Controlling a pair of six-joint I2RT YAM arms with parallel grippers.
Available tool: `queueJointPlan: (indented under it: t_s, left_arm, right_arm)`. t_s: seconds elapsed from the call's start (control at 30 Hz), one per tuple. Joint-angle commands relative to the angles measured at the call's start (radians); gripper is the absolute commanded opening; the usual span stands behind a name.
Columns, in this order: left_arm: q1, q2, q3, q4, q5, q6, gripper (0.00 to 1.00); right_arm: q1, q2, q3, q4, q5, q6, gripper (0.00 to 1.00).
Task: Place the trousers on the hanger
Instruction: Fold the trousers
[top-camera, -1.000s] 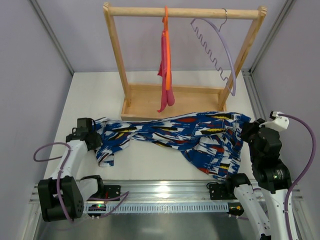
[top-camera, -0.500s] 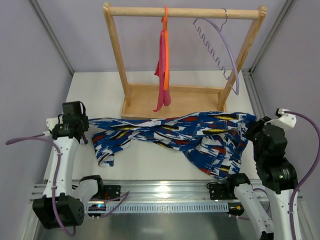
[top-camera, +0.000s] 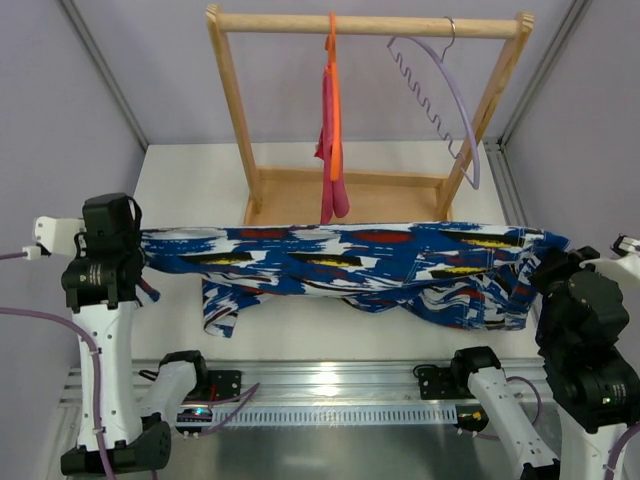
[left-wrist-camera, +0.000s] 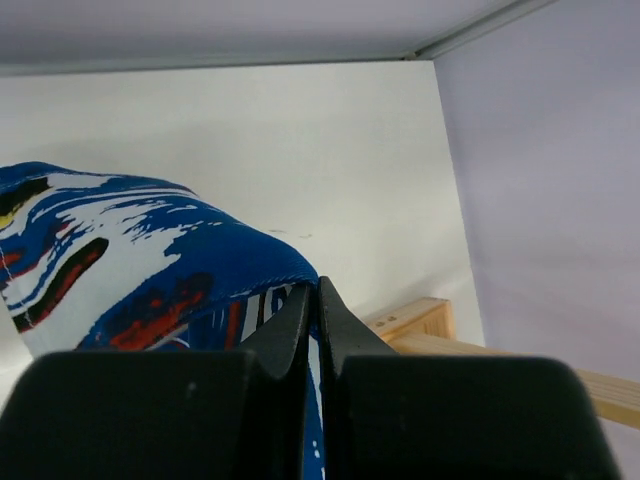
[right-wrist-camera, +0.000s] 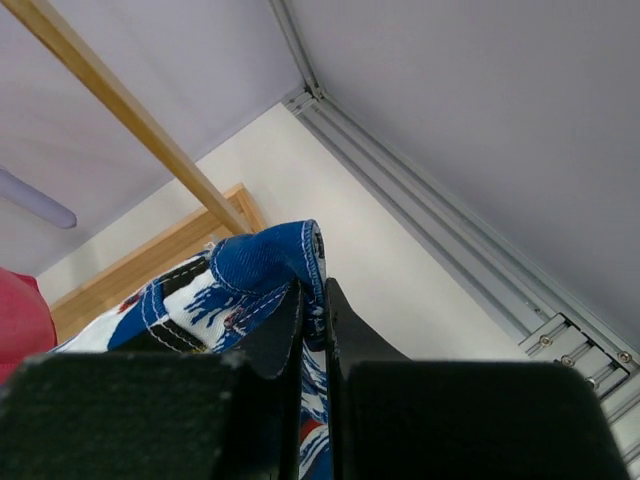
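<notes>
The blue, white, red and black printed trousers (top-camera: 350, 262) hang stretched in a band above the table between both arms. My left gripper (top-camera: 140, 245) is shut on their left end (left-wrist-camera: 180, 275), cloth pinched between the fingers. At the right, my right gripper (top-camera: 555, 255) is shut on the other end, a stitched blue hem (right-wrist-camera: 270, 255). The lilac hanger (top-camera: 440, 90) with its wavy bar hangs by a silver hook from the wooden rail at the back right, behind and above the trousers.
A wooden clothes rack (top-camera: 235, 110) stands at the back of the white table, its base frame (top-camera: 390, 185) just behind the stretched cloth. An orange hanger with pink cloth (top-camera: 332, 130) hangs at the rail's middle. Grey walls close both sides.
Both arms have risen and moved apart, lifting the trousers off the table and pulling them taut into a horizontal band. The left gripper closed on the cloth's left end.
</notes>
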Motion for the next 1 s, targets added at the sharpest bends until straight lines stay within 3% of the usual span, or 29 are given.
queueJointPlan:
  t_s: [0.0,0.13,0.33,0.47,0.67,0.83,0.97]
  left_arm:
    - [0.001,0.048,0.057,-0.011,-0.15,0.186,0.0]
    - [0.002,0.165,0.087,0.01,-0.133,0.272,0.0]
    - [0.004,0.278,-0.027,0.277,0.15,0.449,0.0]
    - [0.005,0.393,-0.062,0.338,0.183,0.459,0.0]
    - [0.008,0.603,0.029,0.378,0.285,0.522,0.0]
    - [0.008,0.748,0.148,0.368,0.339,0.548,0.0]
    - [0.008,0.866,0.226,0.357,0.383,0.561,0.0]
  right_arm:
    - [-0.003,0.03,0.051,0.058,0.146,-0.006,0.04]
    - [-0.004,0.137,-0.004,0.106,0.187,-0.003,0.04]
    - [-0.004,0.277,-0.184,0.279,0.166,0.012,0.04]
    - [-0.015,0.386,-0.234,0.382,0.154,0.018,0.03]
    - [-0.108,0.498,-0.28,0.508,0.102,0.012,0.03]
    - [-0.252,0.604,-0.26,0.563,-0.027,-0.002,0.04]
    - [-0.276,0.683,-0.242,0.617,-0.065,0.001,0.04]
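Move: Both hands already hold the trousers stretched between them in the air. The rack's wooden base lies about 18 cm ahead of the left hand, 39 cm to its right and 26 cm below; from the right hand it is some 27 cm ahead, 25 cm left and 31 cm below. The red cloth hangs about 20 cm ahead and 35 cm right of the left hand, slightly lower. The purple hanger is roughly 27 cm ahead and 6 cm left of the right hand, about level. Keeping both pinches shut on the trousers' top corners, the two hands swing the stretched edge forward and down together towards the rack's base, each about 17 cm lower and nearly 20 cm farther out. Both tip their fingers down some 30 degrees; the left also turns clockwise about as much, and the right drifts a little to its right. ##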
